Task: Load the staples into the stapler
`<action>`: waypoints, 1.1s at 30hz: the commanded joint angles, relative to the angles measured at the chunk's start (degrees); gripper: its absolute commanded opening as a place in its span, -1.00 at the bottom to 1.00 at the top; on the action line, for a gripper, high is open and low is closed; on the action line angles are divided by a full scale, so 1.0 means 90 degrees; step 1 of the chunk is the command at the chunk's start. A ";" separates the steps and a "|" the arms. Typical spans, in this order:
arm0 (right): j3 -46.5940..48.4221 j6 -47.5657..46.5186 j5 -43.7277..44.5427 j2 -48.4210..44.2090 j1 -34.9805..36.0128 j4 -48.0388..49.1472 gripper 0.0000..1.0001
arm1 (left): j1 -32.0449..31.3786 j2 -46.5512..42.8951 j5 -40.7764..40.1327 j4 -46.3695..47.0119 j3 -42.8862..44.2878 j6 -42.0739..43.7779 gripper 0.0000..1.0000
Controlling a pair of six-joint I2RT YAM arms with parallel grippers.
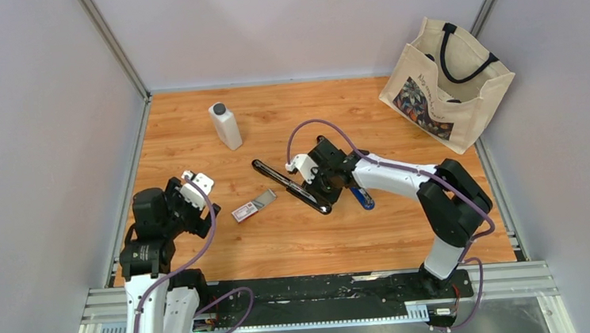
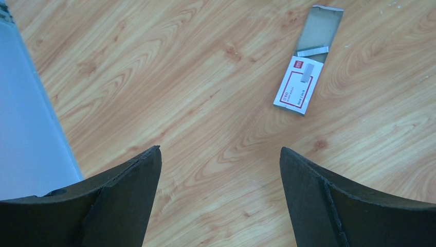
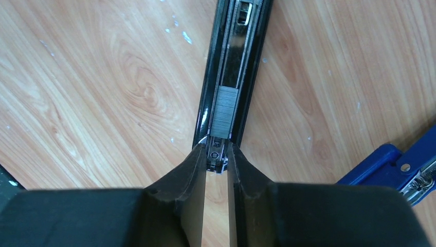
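The black stapler point(image 1: 289, 184) lies opened flat and slanting mid-table. My right gripper point(image 1: 322, 196) is shut on its near end; in the right wrist view the fingertips point(image 3: 198, 157) pinch the metal end of the stapler point(image 3: 234, 62), and a strip of staples point(image 3: 223, 114) lies in its channel. The white-and-red staples box point(image 1: 246, 210) lies left of the stapler with its grey tray point(image 1: 264, 198) slid out. In the left wrist view the staples box point(image 2: 298, 85) shows a short strip in the tray point(image 2: 321, 25). My left gripper point(image 1: 198, 182) is open and empty, its fingers point(image 2: 128, 195) apart above bare wood.
A white bottle point(image 1: 226, 126) stands behind the stapler. A canvas tote bag point(image 1: 444, 83) stands at the back right. A blue tool point(image 1: 363, 198) lies just right of my right gripper and also shows in the right wrist view point(image 3: 391, 167). Grey walls enclose the table.
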 commanded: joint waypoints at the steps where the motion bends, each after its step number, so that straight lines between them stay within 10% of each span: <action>1: -0.0179 -0.0343 0.0097 0.0434 -0.0324 -0.0497 -0.60 | 0.0042 0.0363 0.0381 -0.0006 0.0325 0.0163 0.85; 12: -0.0052 -0.1309 0.0145 0.0689 -0.0930 -0.0761 -0.56 | -0.0152 0.3008 0.1602 0.1194 0.1604 0.1383 0.86; 33: -0.0082 -0.1818 -0.0157 0.0698 -0.1311 -0.1035 -0.50 | -0.1813 0.7326 0.1084 0.1304 0.3353 0.4059 0.85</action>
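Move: The black stapler lies open below my left hand, its middle about 8 cm ahead, 20 cm to the right and 15 cm down. Its left end is some 15 cm ahead and 10 cm right. The staple box is about 4 cm ahead and 9 cm right, the white bottle 24 cm ahead and 4 cm right. From my right hand, already at the stapler's right end, its middle is about 7 cm ahead and 10 cm left; the blue stapler is about 9 cm ahead and 6 cm right. With my right fingers still nearly shut on the black stapler's right end, I drag that end about 5 cm forward and to the right, level over the table. Meanwhile my left hand, wide open, swings forward some 16 cm and right 10 cm towards the stapler's left end, rising slightly and then sinking, and turns about 40 degrees clockwise. ##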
